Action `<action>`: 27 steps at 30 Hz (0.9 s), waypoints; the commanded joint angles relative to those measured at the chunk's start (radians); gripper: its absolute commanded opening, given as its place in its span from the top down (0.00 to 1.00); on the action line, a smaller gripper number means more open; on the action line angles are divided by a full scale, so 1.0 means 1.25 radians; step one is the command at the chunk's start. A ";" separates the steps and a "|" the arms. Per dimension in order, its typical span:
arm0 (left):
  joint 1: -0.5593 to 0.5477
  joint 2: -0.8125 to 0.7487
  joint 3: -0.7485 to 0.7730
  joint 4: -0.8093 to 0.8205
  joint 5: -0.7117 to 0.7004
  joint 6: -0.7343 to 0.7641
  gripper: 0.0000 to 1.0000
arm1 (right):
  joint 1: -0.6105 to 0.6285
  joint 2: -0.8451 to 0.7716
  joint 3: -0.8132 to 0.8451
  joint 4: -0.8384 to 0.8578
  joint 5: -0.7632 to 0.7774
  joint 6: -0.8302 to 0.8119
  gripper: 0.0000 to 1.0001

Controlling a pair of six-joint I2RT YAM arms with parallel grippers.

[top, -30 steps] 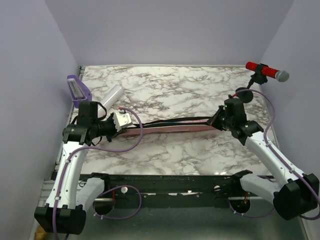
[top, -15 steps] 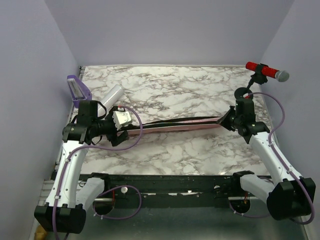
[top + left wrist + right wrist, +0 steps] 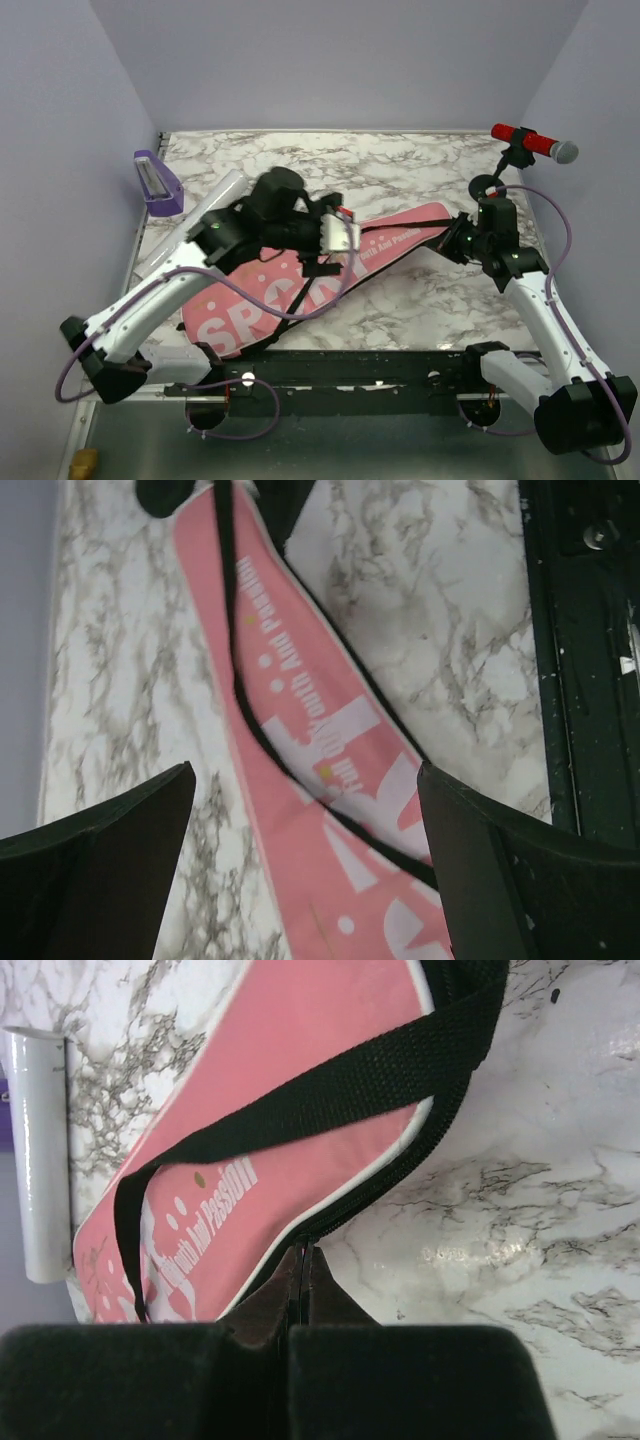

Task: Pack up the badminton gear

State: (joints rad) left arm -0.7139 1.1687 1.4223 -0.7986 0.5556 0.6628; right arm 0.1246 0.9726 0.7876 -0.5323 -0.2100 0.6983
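The long pink bag (image 3: 300, 290) with white SPORT lettering lies slanted across the marble table (image 3: 400, 170), right end held up, wide end near the front left. My left gripper (image 3: 343, 236) hovers above its middle, open, with the pink cloth and black strap (image 3: 240, 695) between its fingers and nothing held (image 3: 305, 780). At the bag's narrow right end my right gripper (image 3: 461, 241) is shut, tips pinched on the black zipper edge (image 3: 306, 1250). A white tube (image 3: 226, 189) lies behind the left arm and appears again as the white tube (image 3: 38, 1150) in the right wrist view.
A small purple tray (image 3: 158, 181) leans at the left wall. A red microphone (image 3: 530, 144) on a black stand sits at the back right corner, just behind my right arm. The black rail (image 3: 380, 370) runs along the near table edge.
The bag went from standing on edge between both grippers to lying face up, right end still held up. My left gripper opened, let it go and swung right over it. The right gripper stayed shut on the zipper edge.
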 commanded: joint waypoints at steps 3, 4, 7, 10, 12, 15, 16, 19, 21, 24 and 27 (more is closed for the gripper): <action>-0.279 0.185 -0.069 0.209 -0.426 -0.070 0.02 | 0.006 -0.034 0.060 -0.031 -0.032 0.018 0.99; -0.288 0.196 -0.092 0.253 -0.465 -0.075 0.02 | 0.007 -0.037 0.060 -0.027 -0.036 0.019 0.99; -0.326 0.223 -0.142 0.364 -0.542 -0.064 0.02 | 0.007 -0.039 0.062 -0.021 -0.045 0.027 0.99; -0.357 0.260 -0.179 0.456 -0.618 -0.017 0.02 | 0.008 -0.037 0.068 -0.022 -0.054 0.029 0.99; -0.360 0.296 -0.178 0.507 -0.665 -0.006 0.02 | 0.008 -0.037 0.074 -0.029 -0.055 0.028 0.99; -0.359 0.335 -0.168 0.539 -0.664 0.015 0.02 | 0.010 -0.039 0.090 -0.044 -0.049 0.019 0.99; -0.360 0.347 -0.161 0.529 -0.647 0.010 0.02 | 0.010 -0.039 0.095 -0.049 -0.047 0.018 1.00; -0.375 0.371 -0.140 0.495 -0.620 -0.009 0.01 | 0.010 -0.034 0.106 -0.055 -0.047 0.014 0.99; -0.380 0.383 -0.154 0.510 -0.621 0.007 0.02 | 0.010 -0.031 0.111 -0.054 -0.047 0.013 0.99; -0.365 0.404 -0.160 0.524 -0.651 0.017 0.02 | 0.010 -0.029 0.111 -0.054 -0.046 0.010 0.99; -0.338 0.394 -0.156 0.510 -0.636 0.007 0.05 | 0.010 -0.027 0.106 -0.055 -0.044 0.006 0.99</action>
State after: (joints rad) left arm -1.1755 1.6604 1.2156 -0.1741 -0.2096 0.6701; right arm 0.1318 0.9424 0.8875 -0.6071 -0.2413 0.7139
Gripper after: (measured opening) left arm 0.985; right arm 0.007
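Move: The left hand, empty and wide open, is above the bag. The stretch of zipped edge it goes for, just short of the right gripper, is roughly 19 cm to its right, 6 cm ahead and 18 cm below. The right gripper is about 25 cm right, 10 cm ahead and 16 cm lower; the black strap crosses some 15 cm right, 11 cm ahead and 17 cm below. That stretch is about 6 cm left of the right hand, 4 cm back and 2 cm below. Down and to the right, the left hand swoops some 17 cm lower and 14 cm across towards the zipped edge beside the right gripper, dipping back slightly at first, then easing forward. Its fingers stay wide open and swing to point more down and forward. The right hand keeps its shut grip on the bag's end and raises it about 4 cm. ##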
